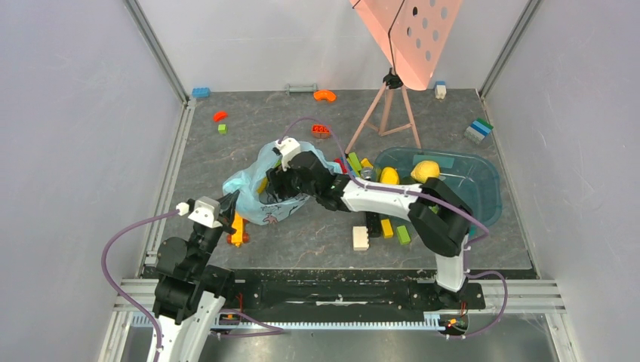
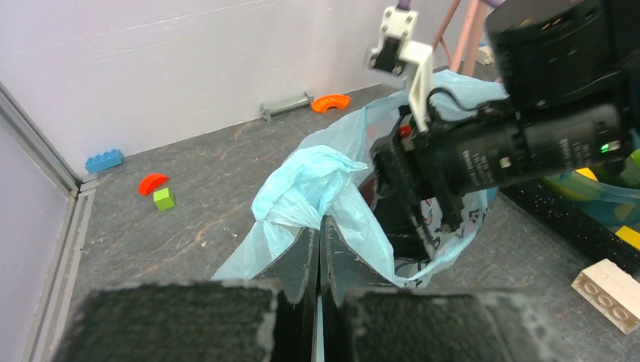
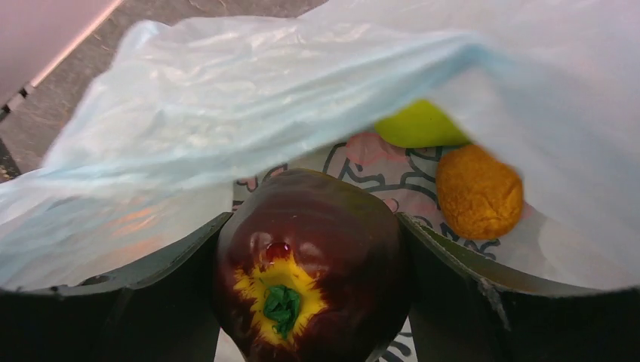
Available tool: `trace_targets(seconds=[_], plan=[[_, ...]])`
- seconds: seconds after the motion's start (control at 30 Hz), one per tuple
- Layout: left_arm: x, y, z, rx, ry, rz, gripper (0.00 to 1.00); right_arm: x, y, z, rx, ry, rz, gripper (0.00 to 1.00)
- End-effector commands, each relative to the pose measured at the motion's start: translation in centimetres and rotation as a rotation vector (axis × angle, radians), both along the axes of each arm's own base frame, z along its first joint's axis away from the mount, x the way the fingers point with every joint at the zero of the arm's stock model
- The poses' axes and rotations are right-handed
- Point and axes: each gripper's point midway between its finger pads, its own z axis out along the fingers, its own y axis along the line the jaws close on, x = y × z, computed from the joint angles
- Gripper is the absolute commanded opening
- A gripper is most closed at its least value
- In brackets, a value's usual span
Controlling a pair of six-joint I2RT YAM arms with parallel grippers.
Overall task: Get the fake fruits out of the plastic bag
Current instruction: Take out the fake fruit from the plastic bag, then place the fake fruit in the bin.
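Note:
The light blue plastic bag [image 1: 247, 183] lies crumpled left of centre. My left gripper [image 2: 320, 226] is shut on a fold of the plastic bag [image 2: 302, 181] at its near edge and holds it up. My right gripper [image 3: 313, 220] reaches inside the bag, its jaws closed against both sides of a dark maroon fruit [image 3: 313, 264] with a yellow and green stem end. Deeper in the bag lie a small orange [image 3: 479, 191] and a yellow-green fruit [image 3: 419, 126], half hidden under the plastic. A yellow lemon [image 1: 425, 170] sits in the tub.
A teal see-through tub [image 1: 475, 185] stands right of the bag. Toy bricks [image 1: 361, 237] lie scattered in front of it and near the right arm [image 1: 377, 196]. A pink tripod [image 1: 389, 109] stands at the back. More bricks [image 1: 200, 92] lie along the far wall.

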Motion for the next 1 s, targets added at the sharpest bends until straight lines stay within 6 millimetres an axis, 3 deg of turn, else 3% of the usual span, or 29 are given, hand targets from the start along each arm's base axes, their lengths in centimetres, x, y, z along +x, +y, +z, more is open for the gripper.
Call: trace_targets(seconds=[0.0,0.53,0.73,0.97], plan=[[-0.3,0.1,1.0,-0.003,-0.052,0.001,0.02,-0.4,-0.9,4.9,0.088,-0.072,-0.002,0.49],[0.5,-0.7,-0.1,0.005,-0.005,-0.031,0.02,-5.3,-5.0,13.0,0.2,-0.089,0.085,0.49],[1.2,-1.3,-1.1,0.006,0.055,-0.053,0.02,-8.2,-6.5,15.0,0.253,-0.071,0.164,0.49],[2.1,-1.3,-2.6,0.022,0.143,-0.038,0.02,-11.1,-7.4,15.9,0.263,-0.06,0.285,0.49]])
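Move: Some 42 cm to the right of the right hand, about level with it in reach and 8 cm lower, stands the green bin for the held dark-red fruit. The lemon in the bin is roughly 39 cm right and 3 cm farther out; loose coloured blocks lie 17 cm right and 6 cm ahead, the white block 20 cm right and 14 cm back, both on the table. From the left hand, the fruit is about 11 cm ahead, 8 cm right and 14 cm below. Lifting the dark-red fruit out through the plastic bag's mouth, the right hand rises about 14 cm while drawing back some 9 cm and to its right. Its fingers keep their grip, swing a little counter-clockwise and tip up nearer to level. The left hand, still pinching the bag's edge, holds still, then late on sinks a few centimetres and eases forward. ##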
